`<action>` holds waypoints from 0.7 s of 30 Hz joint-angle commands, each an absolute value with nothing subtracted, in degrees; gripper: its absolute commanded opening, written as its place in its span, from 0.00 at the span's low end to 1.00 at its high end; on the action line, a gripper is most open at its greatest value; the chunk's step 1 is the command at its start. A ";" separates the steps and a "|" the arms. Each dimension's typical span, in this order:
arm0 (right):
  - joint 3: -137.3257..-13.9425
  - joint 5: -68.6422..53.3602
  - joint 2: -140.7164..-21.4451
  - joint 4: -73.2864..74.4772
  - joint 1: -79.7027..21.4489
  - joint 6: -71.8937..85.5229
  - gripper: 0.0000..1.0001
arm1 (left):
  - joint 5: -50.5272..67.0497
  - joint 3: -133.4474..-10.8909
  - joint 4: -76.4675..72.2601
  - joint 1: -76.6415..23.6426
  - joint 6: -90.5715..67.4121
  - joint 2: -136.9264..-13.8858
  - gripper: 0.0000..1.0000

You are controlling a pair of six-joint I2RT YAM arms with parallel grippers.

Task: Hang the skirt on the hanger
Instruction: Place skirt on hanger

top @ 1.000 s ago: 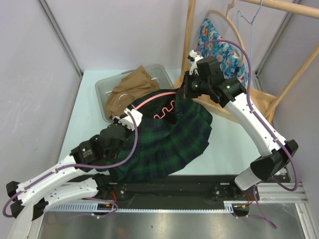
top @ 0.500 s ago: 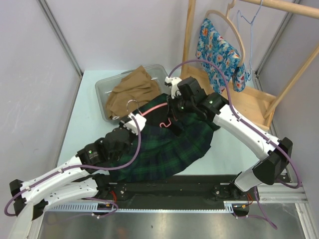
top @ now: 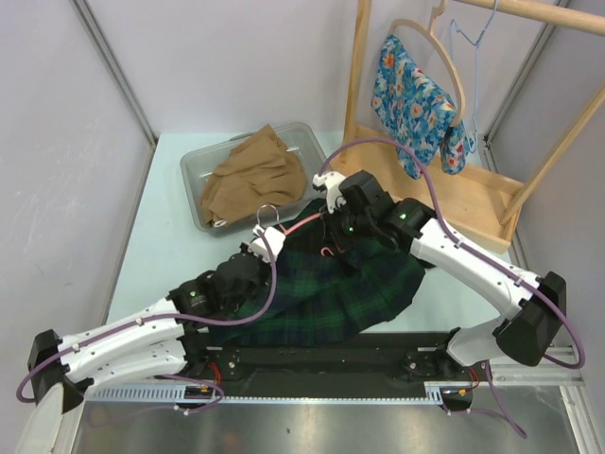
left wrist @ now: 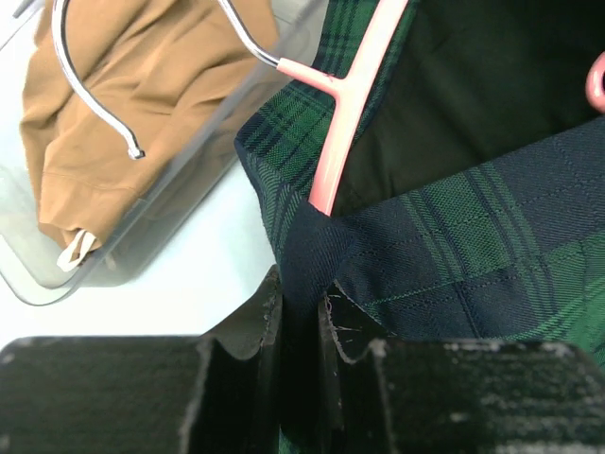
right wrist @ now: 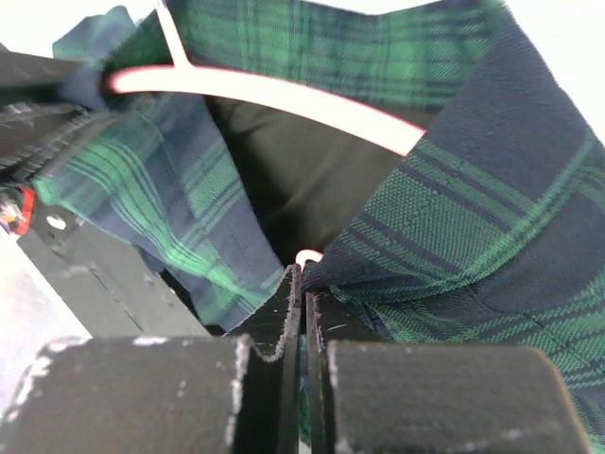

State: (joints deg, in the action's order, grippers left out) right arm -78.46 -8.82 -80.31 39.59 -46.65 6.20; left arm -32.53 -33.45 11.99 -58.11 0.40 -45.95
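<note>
A dark green and navy plaid skirt (top: pixel 350 288) lies in the middle of the table, its waist lifted between both arms. A pink hanger (left wrist: pixel 345 113) with a metal hook (top: pixel 267 214) sits inside the waist opening; its bar also shows in the right wrist view as the pink hanger (right wrist: pixel 274 95). My left gripper (left wrist: pixel 301 301) is shut on a fold of the skirt's waistband (left wrist: pixel 321 251) just below the hanger's stem. My right gripper (right wrist: pixel 302 279) is shut on the opposite waistband edge (right wrist: pixel 378 255), with a pink hanger tip right behind its jaws.
A grey tray (top: pixel 194 175) holding a tan garment (top: pixel 250 175) stands at the back left, close to the hook. A wooden rack (top: pixel 463 194) with a floral garment (top: pixel 416 90) on a wooden hanger stands at the back right.
The right arm has swung left and nearer with its waistband edge, pulling the skirt over the hanger. The left arm has moved down and to the right, and the hook has moved right, nearer the tray's corner.
</note>
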 commanded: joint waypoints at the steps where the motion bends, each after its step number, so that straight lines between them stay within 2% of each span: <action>1: -74.98 -13.72 -81.48 35.60 -51.42 9.83 0.00 | -29.00 -34.89 -1.23 -60.12 -2.73 -44.48 0.00; 7: -73.13 -9.49 -83.14 34.01 -50.98 13.18 0.00 | -26.37 -36.30 1.13 -60.21 -2.46 -39.30 0.00; 14: -73.21 -14.59 -81.22 30.50 -54.49 11.60 0.00 | -25.40 -36.21 2.99 -60.29 -1.67 -36.13 0.00; 17: -73.21 -12.23 -77.88 31.46 -54.32 10.99 0.27 | -24.26 -36.12 3.34 -60.21 -0.97 -34.37 0.00; 18: -73.13 -11.87 -76.83 31.73 -54.06 9.94 0.43 | -23.65 -36.04 3.51 -60.29 -0.71 -33.76 0.00; 21: -73.13 -12.22 -73.05 31.82 -52.30 6.26 0.61 | -21.45 -35.95 4.04 -60.21 -0.18 -31.03 0.00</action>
State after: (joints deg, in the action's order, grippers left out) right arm -72.40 -8.86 -79.57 35.16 -52.73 10.02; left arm -25.41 -33.30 12.88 -59.77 0.58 -35.14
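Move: The right hand, shut on the front edge of the plaid skirt's opening, has the bared stretch of the pink hanger bar about 5 cm to its left and 4 cm ahead, at roughly its own height; the hanger's pink curl sits just 2 cm to its left, level with it. From the left hand, which holds the skirt's left corner at the hanger, that bar lies about 5 cm ahead and 5 cm right, with the metal hook some 5 cm ahead, 2 cm left and slightly higher. The right hand carries the pinched skirt edge down about 5 cm and a little back, beside the pink curl, then eases back and slightly left, some 4 cm back in all, and opens its fingers to about half around the cloth while starting to rise again. Meanwhile the left hand keeps its pinch on the skirt's left corner at the hanger, drawing back and then rising about 4 cm as it turns slightly clockwise and rolls its left side down. ##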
